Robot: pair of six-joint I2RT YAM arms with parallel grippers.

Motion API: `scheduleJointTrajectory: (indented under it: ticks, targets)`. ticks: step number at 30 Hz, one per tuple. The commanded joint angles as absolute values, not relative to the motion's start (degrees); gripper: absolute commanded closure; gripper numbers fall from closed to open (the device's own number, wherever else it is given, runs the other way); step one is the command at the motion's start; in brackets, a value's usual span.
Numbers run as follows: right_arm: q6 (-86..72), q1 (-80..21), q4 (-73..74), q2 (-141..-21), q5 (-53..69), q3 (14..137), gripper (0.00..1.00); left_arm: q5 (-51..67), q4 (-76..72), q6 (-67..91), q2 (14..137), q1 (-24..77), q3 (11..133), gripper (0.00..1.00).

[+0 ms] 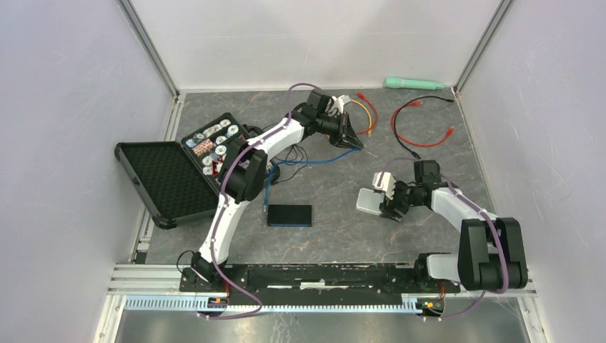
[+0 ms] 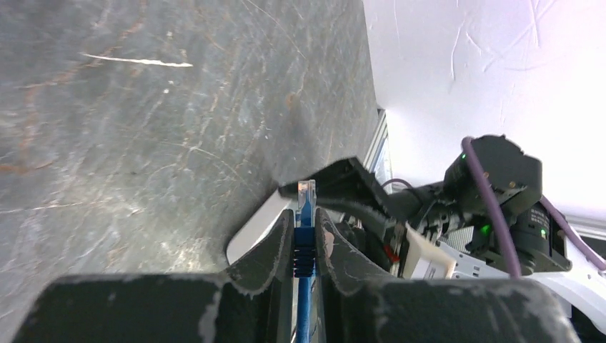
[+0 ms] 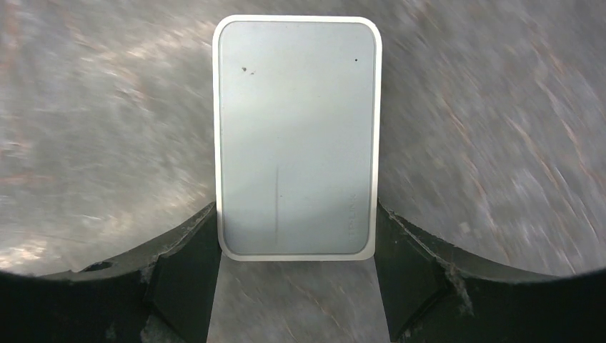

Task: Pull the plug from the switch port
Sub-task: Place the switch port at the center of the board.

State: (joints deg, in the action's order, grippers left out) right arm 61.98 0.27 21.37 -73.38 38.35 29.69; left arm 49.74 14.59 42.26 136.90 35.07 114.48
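My left gripper (image 1: 354, 139) is out at the back middle of the table, shut on the blue boot of the plug (image 2: 306, 194). In the left wrist view the clear plug tip sticks out past my fingertips (image 2: 275, 246) into free air, and its blue cable (image 1: 314, 163) trails back over the table. The white switch (image 1: 370, 201) lies at the right middle, apart from the plug. My right gripper (image 3: 295, 232) is shut on the switch (image 3: 296, 136), with a finger pressed against each long side near its close end. The port itself is hidden.
An open black case (image 1: 161, 179) with several round parts sits at the left. A flat black slab (image 1: 289, 215) lies near the front middle. A red cable (image 1: 414, 132), an orange cable (image 1: 368, 111) and a green tool (image 1: 414, 83) lie at the back.
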Motion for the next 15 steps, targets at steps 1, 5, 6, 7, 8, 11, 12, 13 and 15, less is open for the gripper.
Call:
scheduleJointTrajectory:
  ticks: [1, 5, 6, 7, 8, 11, 12, 13, 15]
  targets:
    - [69.8, -6.1, 33.7, -78.2, 42.1, 35.8, 0.93, 53.0, 15.4, 40.9, 136.1, 33.9, 116.5, 0.98]
    - [67.9, -12.2, 34.4, -82.6, 42.0, 40.9, 0.93, 54.5, 14.8, 41.9, 137.1, 33.7, 118.0, 0.98]
    - [66.7, -13.8, 33.5, -83.4, 41.8, 41.4, 0.93, 54.9, 14.6, 42.1, 137.3, 33.7, 118.2, 0.98]
    - [65.8, -15.1, 32.4, -84.1, 41.5, 41.9, 0.92, 55.2, 14.4, 42.3, 137.6, 33.7, 118.4, 0.98]
    - [64.6, -16.5, 31.2, -84.9, 41.5, 42.1, 0.91, 55.6, 14.1, 42.6, 137.7, 33.5, 118.3, 0.98]
    - [60.1, -20.8, 26.7, -86.2, 40.5, 42.5, 0.9, 56.6, 12.6, 43.5, 137.9, 32.9, 117.4, 0.98]
    - [58.6, -22.2, 25.4, -86.5, 39.8, 42.5, 0.9, 56.7, 12.1, 43.7, 137.8, 32.7, 117.0, 0.98]
    - [57.5, -23.6, 24.0, -86.7, 39.5, 42.5, 0.89, 56.7, 11.9, 43.8, 137.8, 32.5, 116.7, 0.98]
    - [55.0, -25.7, 21.5, -87.3, 38.7, 42.6, 0.88, 56.7, 11.8, 43.8, 137.9, 32.0, 116.6, 0.98]
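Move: To the right hand's left, about 20 cm off and roughly level with it, lies the bare middle of the board, 2 cm below, where the switch port it already holds is going. Beyond that the black box lies some 31 cm left and 3 cm back, and the blue cable's loose end about 39 cm left, level with the hand. From the left hand, holding the cable's other plug, the switch port is some 15 cm back, 5 cm right and 10 cm below. Carrying the switch port low and level, the right hand sweeps about 10 cm left and slightly back towards the black box, turning some 20 degrees counter-clockwise, its pads still gripping the switch port's sides. The left hand keeps hold of the blue cable's plug, edging forward and left, then easing partly back while rising about a centimetre. ##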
